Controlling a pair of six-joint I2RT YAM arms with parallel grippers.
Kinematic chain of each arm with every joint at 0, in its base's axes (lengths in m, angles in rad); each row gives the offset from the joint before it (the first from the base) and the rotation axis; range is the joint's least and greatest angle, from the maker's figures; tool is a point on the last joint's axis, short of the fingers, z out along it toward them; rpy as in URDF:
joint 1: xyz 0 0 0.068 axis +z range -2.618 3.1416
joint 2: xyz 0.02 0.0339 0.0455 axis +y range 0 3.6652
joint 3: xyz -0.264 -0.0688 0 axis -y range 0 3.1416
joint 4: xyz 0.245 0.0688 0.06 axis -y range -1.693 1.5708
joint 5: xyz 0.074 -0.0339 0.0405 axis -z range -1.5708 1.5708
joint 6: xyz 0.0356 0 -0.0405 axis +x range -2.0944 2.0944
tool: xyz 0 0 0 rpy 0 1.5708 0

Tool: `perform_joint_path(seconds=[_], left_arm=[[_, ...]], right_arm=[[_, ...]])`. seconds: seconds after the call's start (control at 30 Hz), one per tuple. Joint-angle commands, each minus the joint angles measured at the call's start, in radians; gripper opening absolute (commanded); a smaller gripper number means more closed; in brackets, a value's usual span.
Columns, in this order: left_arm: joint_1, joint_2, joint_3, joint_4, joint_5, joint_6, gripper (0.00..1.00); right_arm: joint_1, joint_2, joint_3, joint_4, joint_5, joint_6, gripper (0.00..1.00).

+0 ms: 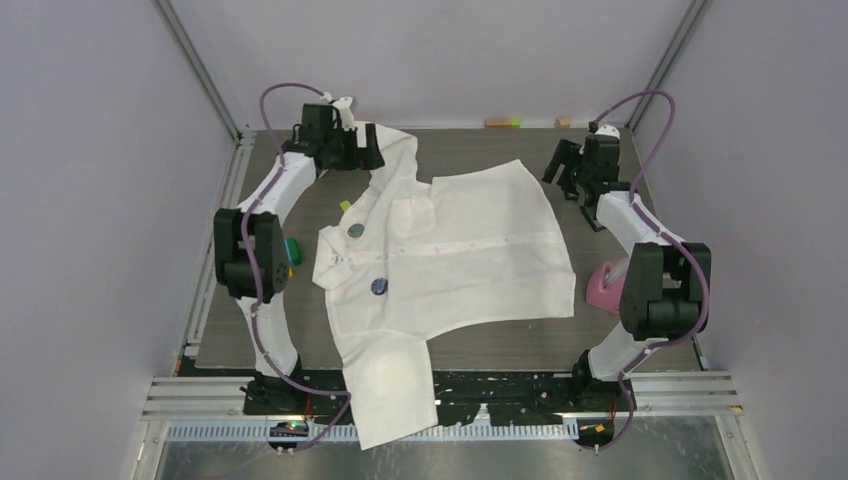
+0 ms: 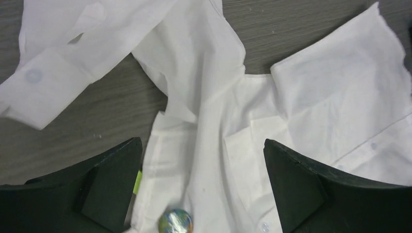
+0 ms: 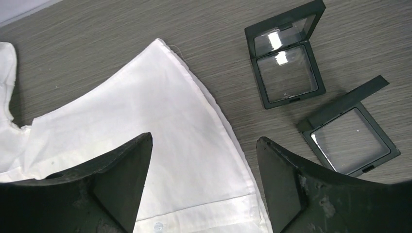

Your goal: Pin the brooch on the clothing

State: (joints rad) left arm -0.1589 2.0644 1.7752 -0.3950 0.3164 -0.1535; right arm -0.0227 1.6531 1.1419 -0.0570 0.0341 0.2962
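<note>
The clothing, a white long-sleeved shirt, lies spread over the table with its collar to the left and one sleeve hanging over the near edge. A round green-blue brooch sits on it beside the chest pocket. A dark blue brooch sits lower on the front. My left gripper hangs open at the far left over the upper sleeve. In the left wrist view, the left gripper holds nothing, with the brooch below it. My right gripper is open and holds nothing above the shirt's hem.
Two open black display boxes lie on the wood right of the hem. A green block and a small yellow-green piece lie left of the shirt. A pink object stands by the right arm. Small blocks line the back edge.
</note>
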Motion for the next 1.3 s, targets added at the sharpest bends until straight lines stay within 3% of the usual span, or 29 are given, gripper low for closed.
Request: perform_joint_path(seconds=[0.0, 0.33, 0.57, 0.97, 1.1, 1.13, 1.27], left_arm=[[0.029, -0.253, -0.271, 0.171, -0.051, -0.176, 1.0], [0.151, -0.495, -0.805, 0.292, -0.152, -0.296, 1.0], [0.211, -0.489, -0.922, 0.427, -0.128, -0.335, 0.99], [0.222, -0.389, -0.896, 0.437, -0.102, -0.354, 0.69], [0.225, -0.361, -0.869, 0.398, -0.121, -0.364, 0.52], [0.229, -0.358, -0.869, 0.379, -0.122, -0.369, 0.44], [0.254, -0.366, -0.888, 0.379, -0.116, -0.388, 0.21]], right_arm=[[0.002, -0.11, 0.002, 0.001, -0.021, -0.003, 0.84], [0.004, -0.213, -0.17, -0.096, 0.008, 0.123, 0.84], [0.004, -0.132, -0.186, -0.134, 0.074, 0.159, 0.82], [0.004, 0.03, -0.161, -0.14, 0.104, 0.177, 0.71], [0.004, 0.069, -0.127, -0.175, 0.086, 0.182, 0.67], [0.003, 0.077, -0.112, -0.2, 0.079, 0.187, 0.64], [-0.001, 0.116, -0.077, -0.269, 0.074, 0.207, 0.4]])
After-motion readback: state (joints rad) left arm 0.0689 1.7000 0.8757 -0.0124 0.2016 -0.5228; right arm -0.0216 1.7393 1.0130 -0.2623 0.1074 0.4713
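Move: The left gripper's target, the clothing's left edge, lies about 14 cm back, 12 cm left and 13 cm below it. The green brooch is 8 cm right of that spot and level with it; the green block is 7 cm farther out and 5 cm right of the spot. The right gripper's target, the clothing's right edge, lies 8 cm back, straight in line, 12 cm down; the nearer black compact is 10 cm right of this gripper and 1 cm back. Bring the open left gripper back about 14 cm, left and down to the clothing's left edge, arching slightly up first and swinging it some 30 degrees counter-clockwise, then close it on a fold beside the green brooch. Meanwhile lift the right gripper slightly, draw it back and down onto the right edge, tip its fingers downward, and begin closing them around the edge. ##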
